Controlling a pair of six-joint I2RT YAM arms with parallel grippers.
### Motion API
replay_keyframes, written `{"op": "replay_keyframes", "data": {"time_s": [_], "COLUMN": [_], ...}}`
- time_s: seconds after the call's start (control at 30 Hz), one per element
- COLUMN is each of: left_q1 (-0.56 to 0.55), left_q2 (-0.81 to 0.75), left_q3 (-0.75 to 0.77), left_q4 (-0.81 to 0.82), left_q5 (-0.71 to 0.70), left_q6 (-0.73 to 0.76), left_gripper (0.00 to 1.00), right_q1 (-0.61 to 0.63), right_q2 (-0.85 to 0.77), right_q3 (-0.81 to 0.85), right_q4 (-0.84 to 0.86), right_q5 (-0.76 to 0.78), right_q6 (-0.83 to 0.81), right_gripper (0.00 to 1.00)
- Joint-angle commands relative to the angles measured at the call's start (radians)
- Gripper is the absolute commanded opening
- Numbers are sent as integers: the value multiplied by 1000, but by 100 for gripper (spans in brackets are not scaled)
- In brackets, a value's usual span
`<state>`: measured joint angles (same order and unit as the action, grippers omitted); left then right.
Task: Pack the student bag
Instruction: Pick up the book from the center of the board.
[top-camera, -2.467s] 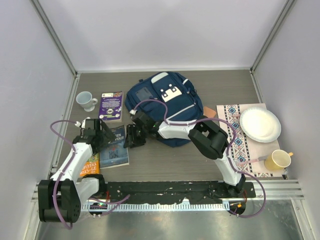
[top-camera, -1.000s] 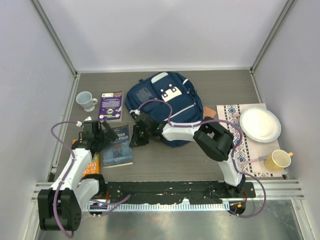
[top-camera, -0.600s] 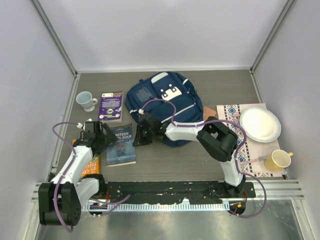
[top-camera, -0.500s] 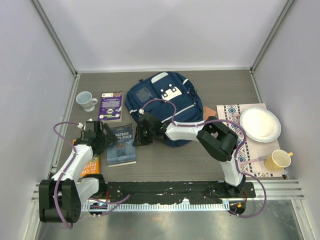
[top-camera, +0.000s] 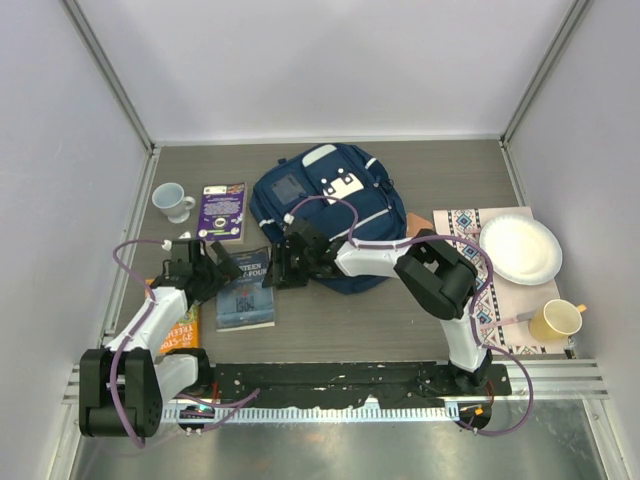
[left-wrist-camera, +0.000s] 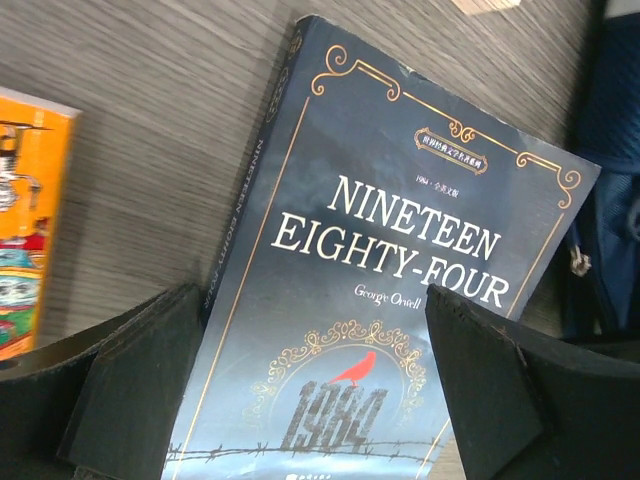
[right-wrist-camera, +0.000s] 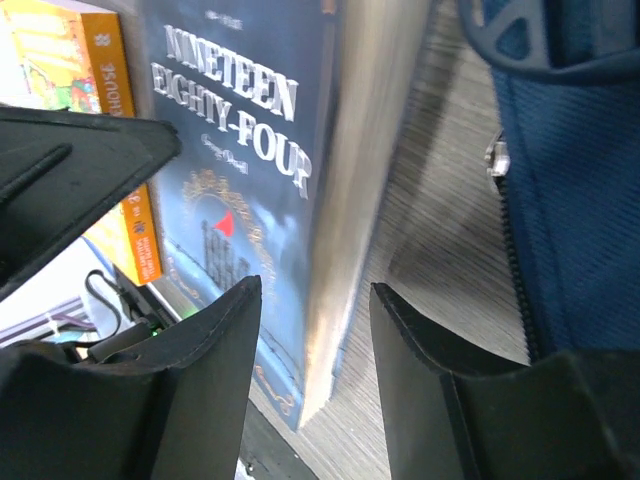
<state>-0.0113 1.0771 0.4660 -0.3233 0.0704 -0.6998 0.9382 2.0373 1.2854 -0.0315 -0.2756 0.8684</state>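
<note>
The student bag (top-camera: 335, 205), navy with a white patch, lies at the back centre of the table. Its blue fabric and a zip show in the right wrist view (right-wrist-camera: 570, 200) and at the edge of the left wrist view (left-wrist-camera: 612, 190). In front of it on the left lies a dark blue book, "Nineteen Eighty-Four" (top-camera: 244, 288) (left-wrist-camera: 390, 260). My left gripper (top-camera: 218, 270) (left-wrist-camera: 310, 400) is open, its fingers straddling the book's cover. My right gripper (top-camera: 279, 268) (right-wrist-camera: 315, 375) is open around the book's page edge (right-wrist-camera: 350, 200), with a gap on both sides.
A purple book (top-camera: 222, 212) and a white mug (top-camera: 172, 200) sit at the back left. An orange book (top-camera: 180, 325) (left-wrist-camera: 25, 220) lies left of the blue one. On the right, a patterned mat (top-camera: 470, 290) carries a white plate (top-camera: 520, 250) and a yellow mug (top-camera: 556, 320).
My right gripper was shut on the blue book's edge and drew it right toward the bag; it has now opened. My left gripper followed to the right, still open.
</note>
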Motion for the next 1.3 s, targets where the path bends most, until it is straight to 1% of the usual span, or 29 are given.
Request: {"op": "replay_keyframes", "data": {"time_s": [0.0, 0.17, 0.4, 0.53, 0.57, 0.6, 0.67, 0.7, 0.77, 0.8, 0.87, 1.0, 1.03, 1.07, 1.13, 1.2, 1.23, 1.27], "left_q1": [-4, -4, -4, -3, -4, -4, -4, -3, -4, -4, -3, -4, -4, -4, -4, -4, -4, -4], "left_q2": [-12, -35, -77, -89, -92, -92, -91, -89, -89, -86, -89, -95, -95, -95, -92, -89, -86, -86], "left_q3": [-36, -40, -50, -53, -53, -53, -53, -53, -52, -53, -55, -55, -55, -55, -55, -55, -53, -53], "left_q4": [76, 93, 101, 105, 105, 107, 107, 107, 109, 109, 107, 107, 109, 109, 110, 115, 115, 116], "left_q5": [149, 192, 226, 236, 239, 239, 246, 246, 249, 252, 253, 253, 255, 256, 256, 259, 262, 264], "left_q6": [-21, -29, -47, -52, -53, -53, -53, -53, -52, -53, -55, -58, -59, -60, -63, -64, -64, -66], "left_gripper": [97, 94, 89, 85, 80, 79, 76, 76, 74, 74, 74, 73, 73, 73, 73, 72, 72, 72], "right_q1": [-1, -3, -1, -3, -3, 1, -1, -1, -1, 1, -1, -1, -1, -1, -1, -1, -1, 1], "right_q2": [14, 8, -38, -32, -32, -32, -34, -38, -46, -49, -55, -51, -49, -46, -43, -37, -38, -42], "right_q3": [-9, -6, -11, 2, 2, 2, -3, -8, -8, -5, -5, -5, -5, -3, 2, 9, 8, 6], "right_q4": [111, 139, 180, 165, 165, 166, 165, 163, 165, 162, 160, 182, 186, 188, 185, 163, 163, 162], "right_q5": [-76, -106, -100, -103, -102, -99, -93, -90, -86, -86, -85, -102, -105, -106, -106, -102, -99, -96], "right_q6": [34, 35, 15, 14, 12, 12, 7, 0, -6, -9, -14, -9, -5, -6, -6, -14, -17, -20], "right_gripper": [53, 53, 53, 51, 44, 37, 28, 27, 27, 30, 40, 42, 41, 33, 30, 22, 18, 8]}}
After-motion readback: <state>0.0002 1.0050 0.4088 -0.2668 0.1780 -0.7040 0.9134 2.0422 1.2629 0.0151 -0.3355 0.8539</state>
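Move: Both grippers work low on the Nineteen Eighty-Four book. Its middle is about 3 cm right of the left hand, 2 cm back and a centimetre below; from the right hand it lies some 6 cm left, 1 cm back and 1 cm below. The orange book sits around 13 cm left and 7 cm back of the left hand, the purple book 15 cm ahead and 3 cm left. The backpack is 15 cm ahead and 13 cm right of the right hand. The left gripper's outer finger keeps against the spine and pushes the book rightward about 1.5 cm, the hand then holding there while its fingers close by roughly a quarter. The right hand stays nearly in place at the page edge; its half-open fingers narrow, reopen partly, then narrow again to pinch the pages. ##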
